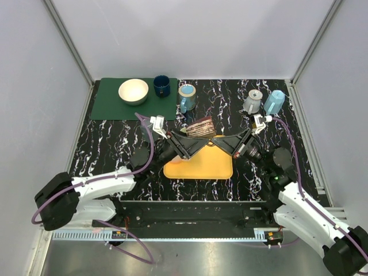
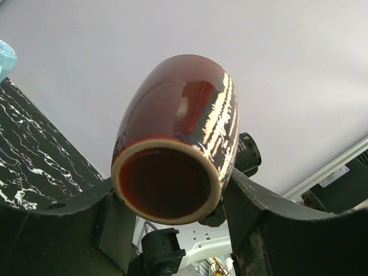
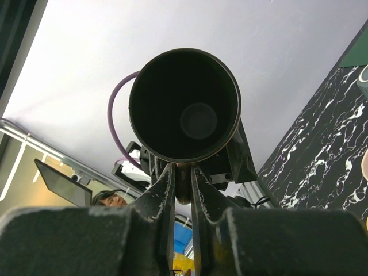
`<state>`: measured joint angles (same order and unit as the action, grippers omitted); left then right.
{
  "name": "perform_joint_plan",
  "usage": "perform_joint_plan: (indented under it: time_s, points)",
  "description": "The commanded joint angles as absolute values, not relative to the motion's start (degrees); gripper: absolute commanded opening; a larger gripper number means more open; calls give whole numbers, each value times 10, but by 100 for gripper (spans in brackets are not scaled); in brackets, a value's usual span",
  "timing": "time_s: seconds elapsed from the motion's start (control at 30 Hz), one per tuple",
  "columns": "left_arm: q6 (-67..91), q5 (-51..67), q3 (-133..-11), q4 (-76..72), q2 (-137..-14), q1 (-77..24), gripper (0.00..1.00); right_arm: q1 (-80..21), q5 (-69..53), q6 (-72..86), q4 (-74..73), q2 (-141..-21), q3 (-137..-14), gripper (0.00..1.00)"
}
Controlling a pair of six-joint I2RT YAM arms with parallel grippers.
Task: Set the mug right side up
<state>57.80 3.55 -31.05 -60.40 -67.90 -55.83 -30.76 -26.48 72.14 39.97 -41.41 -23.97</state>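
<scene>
The glossy brown mug point(image 1: 201, 126) hangs on its side above the yellow cutting board point(image 1: 198, 165), held between both grippers. In the left wrist view its recessed, cream-ringed base point(image 2: 167, 184) faces the camera. My left gripper point(image 2: 169, 201) has a finger pressed against each side of the body, and it sits left of the mug from above point(image 1: 192, 139). In the right wrist view the mug's dark open mouth point(image 3: 184, 103) faces the camera. My right gripper point(image 3: 183, 172) is shut on the handle below the rim, on the mug's right side from above point(image 1: 217, 139).
A green mat point(image 1: 109, 108) at the back left carries a cream bowl point(image 1: 133, 91) and a dark blue cup point(image 1: 161, 86). A light blue mug point(image 1: 187, 98) stands beside it. A grey cup point(image 1: 252, 102) and a pale blue cup point(image 1: 274, 102) stand at the back right.
</scene>
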Motion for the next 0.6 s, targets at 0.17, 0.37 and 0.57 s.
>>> perform_joint_plan:
  time_s: [0.17,0.37,0.57]
  points:
    - [586,83,-355,-679,-707,-558,44,-310,-275,714,436,-410,-246,0]
    - [588,94,-364,-678,-707,-558,38,-310,-277,703,412,-406,-249,0]
    - [589,99,-372,-671,-703,-558,32,-310,-280,679,371,-400,-258,0]
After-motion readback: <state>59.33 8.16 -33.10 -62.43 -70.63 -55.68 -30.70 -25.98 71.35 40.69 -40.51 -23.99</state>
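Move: Close in front of the left fingers is the mug, held by its handle in the right hand. Its middle is roughly 4 cm ahead, 2 cm left and 3 cm above the left fingertips, and about 4 cm ahead, 3 cm left and 3 cm above the right ones. Some 30 cm below the left hand, the tray's middle lies 10 cm ahead and 3 cm left. The green mug stands about 18 cm ahead and 8 cm left of that hand, the pink mug 12 cm ahead and 14 cm left. Closing its half-open fingers to about half their gap, the left hand works in under the base end of the mug, towards the handle. It eases about 1 cm to the right, then slightly back and up, turning some 5 degrees clockwise. The right hand stays almost in place, rising less than a centimetre, and keeps its pinch on the handle. ##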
